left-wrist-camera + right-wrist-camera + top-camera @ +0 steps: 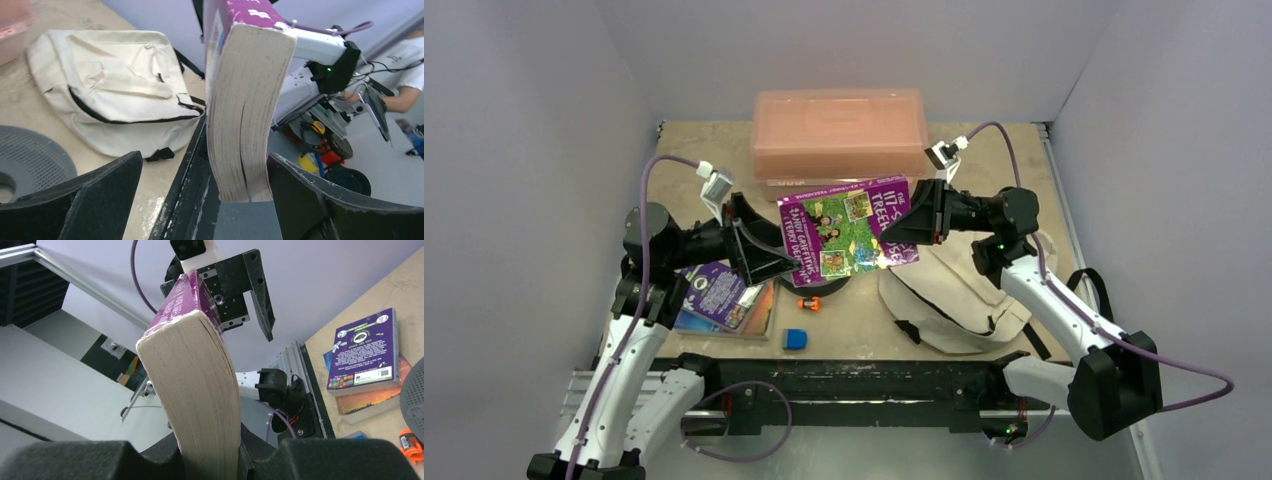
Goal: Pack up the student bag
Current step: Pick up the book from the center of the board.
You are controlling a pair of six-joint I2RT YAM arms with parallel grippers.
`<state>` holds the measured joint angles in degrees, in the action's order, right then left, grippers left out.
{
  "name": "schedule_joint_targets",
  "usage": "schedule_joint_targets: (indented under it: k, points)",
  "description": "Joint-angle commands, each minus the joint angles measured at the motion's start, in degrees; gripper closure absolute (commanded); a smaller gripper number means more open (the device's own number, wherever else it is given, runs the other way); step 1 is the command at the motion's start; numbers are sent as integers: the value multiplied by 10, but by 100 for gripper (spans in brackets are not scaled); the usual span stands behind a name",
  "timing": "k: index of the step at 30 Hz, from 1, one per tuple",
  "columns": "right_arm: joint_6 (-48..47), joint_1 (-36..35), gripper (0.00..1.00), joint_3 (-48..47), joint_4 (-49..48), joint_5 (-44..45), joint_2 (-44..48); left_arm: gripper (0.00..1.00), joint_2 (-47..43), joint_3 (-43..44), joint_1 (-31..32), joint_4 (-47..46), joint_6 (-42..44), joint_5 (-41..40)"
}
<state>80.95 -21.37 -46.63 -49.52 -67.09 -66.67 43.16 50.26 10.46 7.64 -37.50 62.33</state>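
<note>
A thick purple-and-green paperback book [844, 228] hangs in the air over the table's middle. My right gripper [904, 235] is shut on its right end, and the page edges [195, 390] are pinched between the pads. My left gripper [766, 250] stands open around the book's left end. In the left wrist view the book [245, 100] sits beside the right finger [300, 190], with a wide gap to the left finger [100, 195]. The student bag [954, 295], cream with black zips, lies flat at the right [110, 90], with its zips shut.
A salmon-pink plastic box [839, 135] stands at the back. A grey disc [30, 155] lies under the held book. Two stacked books [724, 300] lie front left. An orange item [809, 303] and a blue block [795, 339] sit near the front edge.
</note>
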Motion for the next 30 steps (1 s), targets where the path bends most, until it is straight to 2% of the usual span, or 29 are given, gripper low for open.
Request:
schedule_joint_targets:
  k: [1, 5, 7, 9, 11, 13, 15, 18, 21, 25, 28, 30]
  points:
    - [38, -7, 100, -10, -100, 3, 10, 4, -10, -18, 28, -171, -77, 36]
    - [24, -14, 100, -9, -87, 5, 7, 17, 3, -12, 33, -213, -127, 16]
    - [15, -16, 100, -8, -73, 6, 8, 27, 5, 0, 33, -194, -131, -17]
    - [13, -18, 100, -6, -71, 9, 10, 32, 7, 4, 33, -191, -143, -44]
    - [8, -21, 100, -7, -66, 13, 12, 31, 13, -2, 36, -216, -169, -58]
    - [-10, -24, 100, -11, -48, 19, 14, 21, 22, -3, 48, -217, -178, -66]
    - [-24, -26, 100, -12, -33, 22, 14, 16, 25, -1, 63, -189, -160, -80]
    - [-19, -28, 100, -9, -37, 25, 10, 16, 14, -2, 77, -152, -138, -114]
    - [-18, -31, 100, -6, -44, 26, 6, 35, 5, -3, 85, -131, -124, -144]
    - [-21, -34, 100, -7, -45, 28, 0, 42, 9, -5, 93, -124, -123, -161]
    - [-24, -34, 100, -7, -44, 30, -4, 67, 12, -9, 96, -125, -118, -166]
    - [-44, -34, 100, -9, -10, 34, -4, 90, 11, -1, 96, -101, -101, -176]
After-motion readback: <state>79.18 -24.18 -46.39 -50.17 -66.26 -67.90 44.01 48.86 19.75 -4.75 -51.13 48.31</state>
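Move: The book hangs in the air between the hands. Its middle is about 9 cm to the left hand's right, level with it front to back and some 3 cm higher. From the right hand, gripping its right end, it is 6 cm left, level front to back and 2 cm up. Some 33 cm below the left hand, the grey disc lies 15 cm ahead and 3 cm right, the book stack 4 cm ahead and 19 cm left. Up about 3 cm and to the right some 2.5 cm, the left hand comes in on the book's free left end, first slipping back slightly, then forward again, its fingertips tipping up nearly 10 degrees. The wide-open fingers then close and pinch that end from both faces. The right hand keeps its grip on the other end, easing about 1 cm left. ##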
